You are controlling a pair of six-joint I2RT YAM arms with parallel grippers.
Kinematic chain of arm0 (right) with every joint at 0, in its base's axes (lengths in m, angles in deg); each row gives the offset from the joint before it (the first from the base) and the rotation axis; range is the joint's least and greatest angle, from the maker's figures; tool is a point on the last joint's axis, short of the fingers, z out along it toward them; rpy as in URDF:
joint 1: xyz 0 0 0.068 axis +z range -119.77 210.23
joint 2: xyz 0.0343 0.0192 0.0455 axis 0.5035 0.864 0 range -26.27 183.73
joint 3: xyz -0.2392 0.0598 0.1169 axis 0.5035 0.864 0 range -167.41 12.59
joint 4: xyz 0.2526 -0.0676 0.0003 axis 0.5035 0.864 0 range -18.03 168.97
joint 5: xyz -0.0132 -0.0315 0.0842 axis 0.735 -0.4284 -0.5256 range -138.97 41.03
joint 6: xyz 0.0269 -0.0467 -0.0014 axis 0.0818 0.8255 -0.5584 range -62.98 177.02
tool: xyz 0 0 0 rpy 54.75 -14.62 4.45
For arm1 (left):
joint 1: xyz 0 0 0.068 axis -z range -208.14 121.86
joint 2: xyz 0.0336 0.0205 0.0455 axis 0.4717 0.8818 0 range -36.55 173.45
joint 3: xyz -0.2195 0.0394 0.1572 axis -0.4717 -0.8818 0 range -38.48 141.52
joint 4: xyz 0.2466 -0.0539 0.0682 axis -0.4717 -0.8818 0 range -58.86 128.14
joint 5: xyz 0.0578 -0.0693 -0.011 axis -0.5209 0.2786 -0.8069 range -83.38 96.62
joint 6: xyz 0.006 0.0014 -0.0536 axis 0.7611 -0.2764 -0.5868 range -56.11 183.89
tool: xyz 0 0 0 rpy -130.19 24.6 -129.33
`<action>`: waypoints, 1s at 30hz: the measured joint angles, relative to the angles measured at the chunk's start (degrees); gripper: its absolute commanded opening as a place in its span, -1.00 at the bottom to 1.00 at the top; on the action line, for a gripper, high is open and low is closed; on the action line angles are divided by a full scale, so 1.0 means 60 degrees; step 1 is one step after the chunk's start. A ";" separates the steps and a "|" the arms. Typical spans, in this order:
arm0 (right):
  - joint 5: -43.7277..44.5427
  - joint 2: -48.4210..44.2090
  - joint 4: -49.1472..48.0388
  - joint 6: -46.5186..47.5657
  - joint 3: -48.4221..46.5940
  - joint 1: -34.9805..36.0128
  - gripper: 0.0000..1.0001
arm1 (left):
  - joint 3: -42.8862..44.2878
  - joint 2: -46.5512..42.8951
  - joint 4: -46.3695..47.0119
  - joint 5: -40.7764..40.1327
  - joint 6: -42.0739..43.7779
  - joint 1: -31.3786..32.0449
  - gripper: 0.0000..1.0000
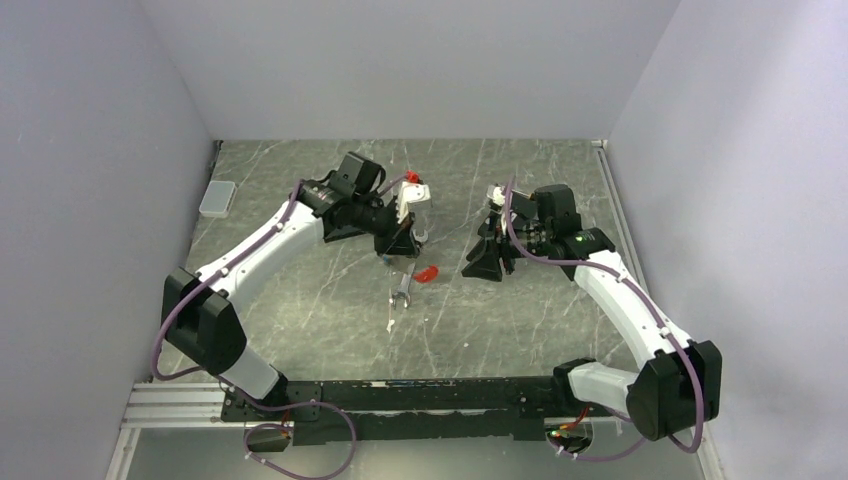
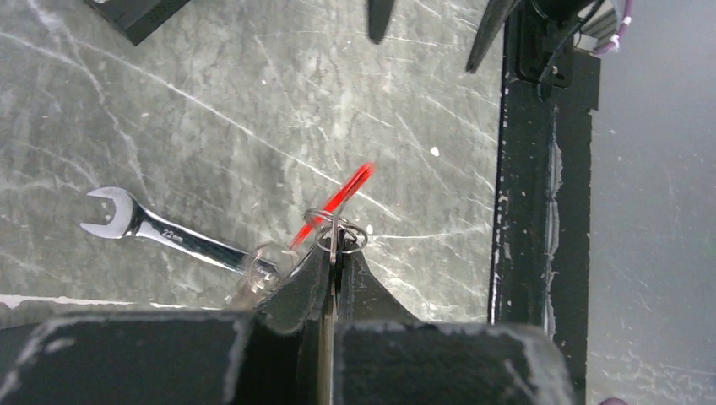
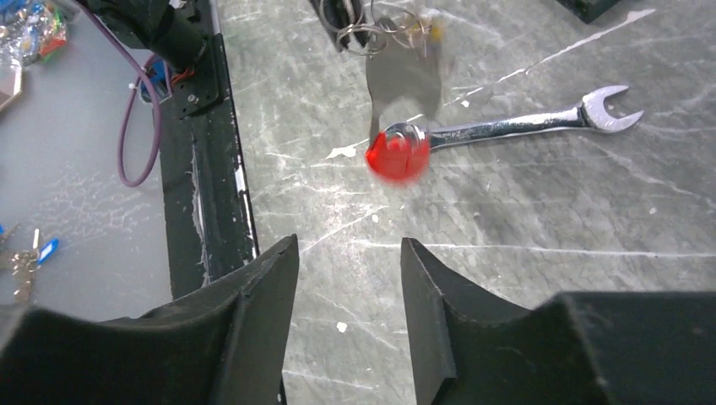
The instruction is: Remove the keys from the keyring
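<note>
My left gripper [image 2: 336, 246] is shut on a thin metal ring [image 2: 353, 238] of the keyring. From that ring the keyring's grey strap [image 3: 404, 80] hangs down to a red end [image 3: 397, 156], both blurred. The red part also shows in the top view [image 1: 428, 273] and the left wrist view [image 2: 338, 198]. More rings [image 3: 363, 34] and a blurred brass-tinted piece [image 3: 426, 29] bunch at the left fingertips; I cannot make out single keys there. My right gripper [image 3: 348, 253] stands open and empty, a short way from the red end and apart from it.
A long silver wrench [image 1: 400, 295] lies on the marbled table under the keyring. The black base rail [image 3: 198, 169] runs along the near edge. Beyond it lie a blue-headed key [image 3: 42, 251] and a bag of coloured bits [image 3: 29, 25]. A small clear box [image 1: 217, 198] sits at the far left.
</note>
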 measured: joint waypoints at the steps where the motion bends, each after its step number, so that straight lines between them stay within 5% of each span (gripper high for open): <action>1: -0.0029 -0.0040 -0.0033 -0.0026 0.0011 0.0000 0.15 | 0.0124 0.0000 -0.0186 -0.0058 0.0036 0.0102 -1.00; 17: -0.0226 -0.0586 -0.0561 -0.0168 0.0288 -0.0004 0.33 | 0.0561 0.0000 -0.1774 0.0200 0.0772 0.0699 -1.00; 22: -0.0233 -0.0576 -0.0619 -0.0091 0.0288 0.0000 0.62 | 0.0561 0.0004 -0.1891 0.0299 0.0798 0.0849 -1.00; 30: 0.0233 -0.0539 -0.1191 -0.0659 0.0262 0.0000 0.62 | 0.0561 0.0146 -0.1774 0.0226 0.0306 0.0838 -1.00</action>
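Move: The left fingers already pinch the keyring's wire rings. Its plate hangs from them, the red handle about 8 cm below that hand, 3 cm to its right and 1 cm back. The right gripper waits some 12 cm to the left hand's right, roughly level. From the right hand the red handle lies about 9 cm left, straight across and 8 cm lower. The wrench's middle is 9 cm ahead, 1 cm left and 19 cm below the left hand. Back towards the bases by about 5 cm goes the left hand, turning slightly clockwise and easing to a stop, its fingers keeping their pinch on the rings. The right hand, empty and half open, spreads its fingers much wider while rising 1 to 2 cm, then edges forward a little, touching nothing. ##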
